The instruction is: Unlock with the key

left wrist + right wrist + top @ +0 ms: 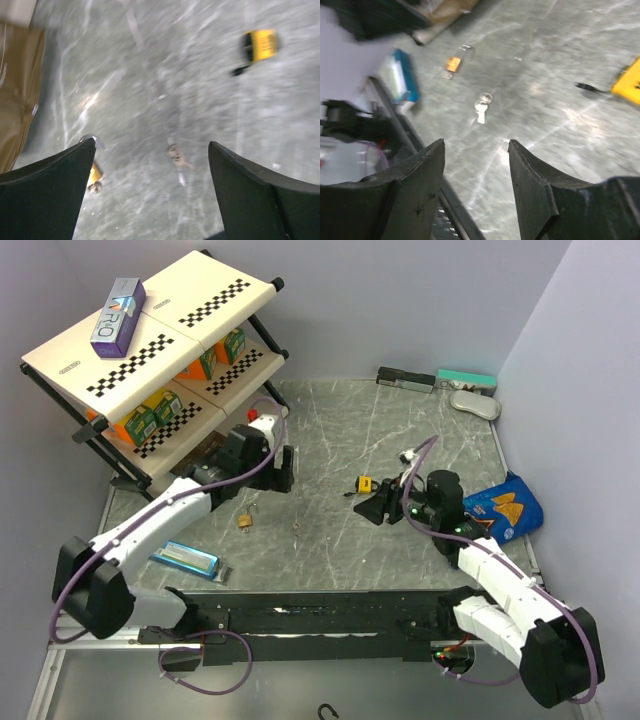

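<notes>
A small brass padlock (244, 522) lies on the grey table with its shackle up. In the left wrist view the padlock (93, 172) sits half behind my left finger. A small silver key (297, 529) lies loose to its right, also visible as the key (176, 154) and the key (482, 105). My left gripper (285, 475) hovers above them, open, with nothing between its fingers (60, 185). My right gripper (368, 510) is open and empty too, pointing toward the key and the padlock (455, 61).
A yellow padlock-like item (365, 483) with a black strap lies by the right gripper. A blue box (185, 558) lies at the near left, a shelf rack (150, 350) with cartons stands at the back left, and a blue snack bag (505, 505) is at right.
</notes>
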{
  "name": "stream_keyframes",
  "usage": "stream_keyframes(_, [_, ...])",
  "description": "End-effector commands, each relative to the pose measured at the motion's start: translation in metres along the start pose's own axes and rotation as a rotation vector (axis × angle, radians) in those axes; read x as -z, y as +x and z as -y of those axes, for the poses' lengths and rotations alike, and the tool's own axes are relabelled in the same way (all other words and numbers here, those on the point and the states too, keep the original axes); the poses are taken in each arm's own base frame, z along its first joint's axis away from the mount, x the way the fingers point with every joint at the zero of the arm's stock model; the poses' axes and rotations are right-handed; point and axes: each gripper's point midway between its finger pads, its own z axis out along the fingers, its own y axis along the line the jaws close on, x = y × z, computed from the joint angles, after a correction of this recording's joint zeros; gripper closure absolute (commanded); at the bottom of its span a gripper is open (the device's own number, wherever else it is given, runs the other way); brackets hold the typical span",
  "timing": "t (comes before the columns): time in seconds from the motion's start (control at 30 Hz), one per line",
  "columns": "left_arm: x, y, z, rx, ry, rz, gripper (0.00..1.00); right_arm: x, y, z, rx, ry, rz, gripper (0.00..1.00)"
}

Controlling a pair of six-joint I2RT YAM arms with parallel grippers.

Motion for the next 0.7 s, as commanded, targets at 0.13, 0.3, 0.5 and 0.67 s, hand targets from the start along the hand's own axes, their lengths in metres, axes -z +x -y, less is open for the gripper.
stream_keyframes(0.13, [0.041,-0.066,-0.014,0.092,0.177,0.157,0.01,-0.021,0.002,0.004,0.206,0.28,-0.109,0.36])
stream_keyframes(0.3, [0.049,-0.057,-0.035,0.091,0.214,0.216,0.01,-0.056,0.019,-0.019,0.224,0.239,-0.177,0.36])
stream_keyframes(0.5, [0.062,-0.061,-0.069,0.093,0.028,0.343,0.01,-0.102,0.04,-0.022,0.302,0.299,-0.32,0.36])
stream_keyframes(0.67, [0.054,-0.052,-0.059,0.11,0.088,0.308,0.01,-0.141,0.058,-0.019,0.348,0.349,-0.4,0.39])
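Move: The keys lie about 5 cm ahead and 16 cm to the left of the right hand, some 16 cm below it. The open brass padlock is about 11 cm farther left than the keys and 1 cm farther out; the yellow padlock is roughly 15 cm ahead of the right hand, 1 cm to its left. From the left hand the keys are about 4 cm back, 2 cm right and 16 cm below. Heading for the keys, the right hand sweeps some 12 cm left, sinking about 6 cm mostly in the second half, while its fingers tip down some 30 degrees, still part open and empty. The left hand, empty and wide open, clears out of the way: first up, then forward and left, then back, ending about 7 cm left and 6 cm higher. ##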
